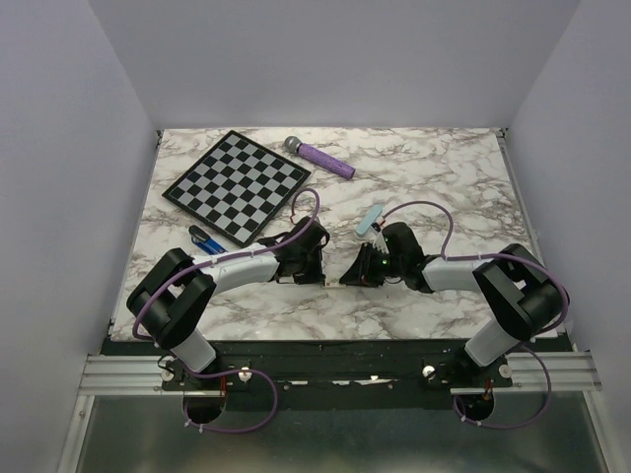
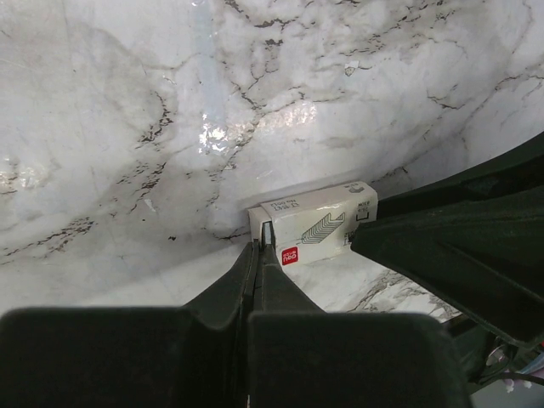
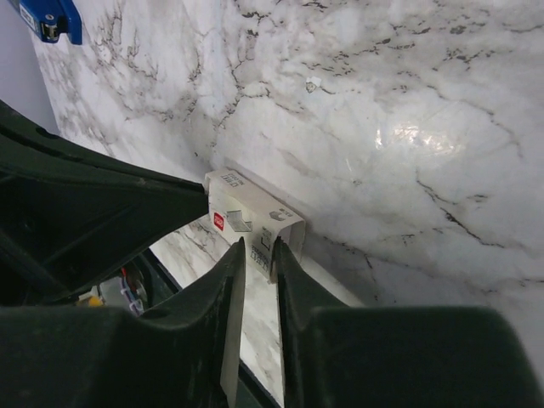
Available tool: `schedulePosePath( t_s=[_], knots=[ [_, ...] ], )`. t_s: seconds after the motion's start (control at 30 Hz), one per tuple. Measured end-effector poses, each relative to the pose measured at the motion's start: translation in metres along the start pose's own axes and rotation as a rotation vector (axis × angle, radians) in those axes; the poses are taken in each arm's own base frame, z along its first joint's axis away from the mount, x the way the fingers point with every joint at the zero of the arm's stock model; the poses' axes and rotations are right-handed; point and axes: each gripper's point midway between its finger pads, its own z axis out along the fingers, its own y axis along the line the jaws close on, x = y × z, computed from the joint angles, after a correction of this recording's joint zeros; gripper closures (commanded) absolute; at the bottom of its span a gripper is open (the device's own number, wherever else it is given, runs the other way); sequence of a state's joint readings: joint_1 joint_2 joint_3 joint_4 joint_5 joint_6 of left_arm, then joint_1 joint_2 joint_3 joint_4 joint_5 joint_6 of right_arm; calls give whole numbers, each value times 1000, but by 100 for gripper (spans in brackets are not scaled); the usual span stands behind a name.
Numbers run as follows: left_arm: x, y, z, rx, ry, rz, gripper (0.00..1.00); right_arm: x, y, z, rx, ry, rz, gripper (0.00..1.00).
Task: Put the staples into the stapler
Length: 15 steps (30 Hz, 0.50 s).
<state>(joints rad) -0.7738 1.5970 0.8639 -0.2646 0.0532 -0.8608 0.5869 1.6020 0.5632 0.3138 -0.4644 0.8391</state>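
Observation:
A small white staple box (image 2: 319, 221) with a red logo lies on the marble between my two grippers; the staples themselves do not show. My left gripper (image 2: 257, 245) is shut, its tips pinched on the box's near end flap. In the right wrist view the box (image 3: 246, 208) has an open end, and my right gripper (image 3: 257, 245) stands narrowly open with its tips at the lower edge of that end. The dark blue stapler (image 1: 204, 239) lies behind the left arm, beside the chessboard, and shows again in the right wrist view's top left corner (image 3: 51, 19).
A black-and-white chessboard (image 1: 237, 185) sits at the back left. A purple microphone (image 1: 320, 158) lies to the right of it, and a pale blue flat bar (image 1: 371, 219) rests just behind the right gripper (image 1: 360, 268). The left gripper (image 1: 314, 262) is very close to the right one.

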Motion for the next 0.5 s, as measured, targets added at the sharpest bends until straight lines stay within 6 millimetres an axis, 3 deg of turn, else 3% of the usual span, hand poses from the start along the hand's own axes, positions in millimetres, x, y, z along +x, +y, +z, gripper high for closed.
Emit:
schedulePosePath(
  t_s=[0.2,0.5],
  knots=[
    [0,1,0,-3,2,0,100,0,-4,2,-4,11,20,99],
    [0,3,0,-15,-2,0,100,-1,-6,0,-21,7,30,99]
  ],
)
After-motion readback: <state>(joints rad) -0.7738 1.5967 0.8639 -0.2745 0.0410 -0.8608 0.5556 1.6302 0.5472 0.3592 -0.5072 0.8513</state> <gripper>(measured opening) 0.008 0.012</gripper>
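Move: The staple box bridges the two hands: its middle is about 3 cm to the right hand's left, level fore and aft and roughly 1 cm below, with its near end right at those fingertips. From the right hand, the turquoise bar lies on the table some 16 cm ahead and 6 cm right, and the blue stapler about 11 cm ahead and 35 cm left. From the left hand, the box's middle is about 3 cm right, level fore and aft, about 1 cm lower. The right hand stays almost in place at the box's right-hand end, easing down only about half a centimetre, while its fingers go from roughly a third open to fully shut, pinching the thin cardboard at that end's upper edge. The left hand stays put with its fingers still shut at the box's left-hand end, keeping that end in its pinch. ##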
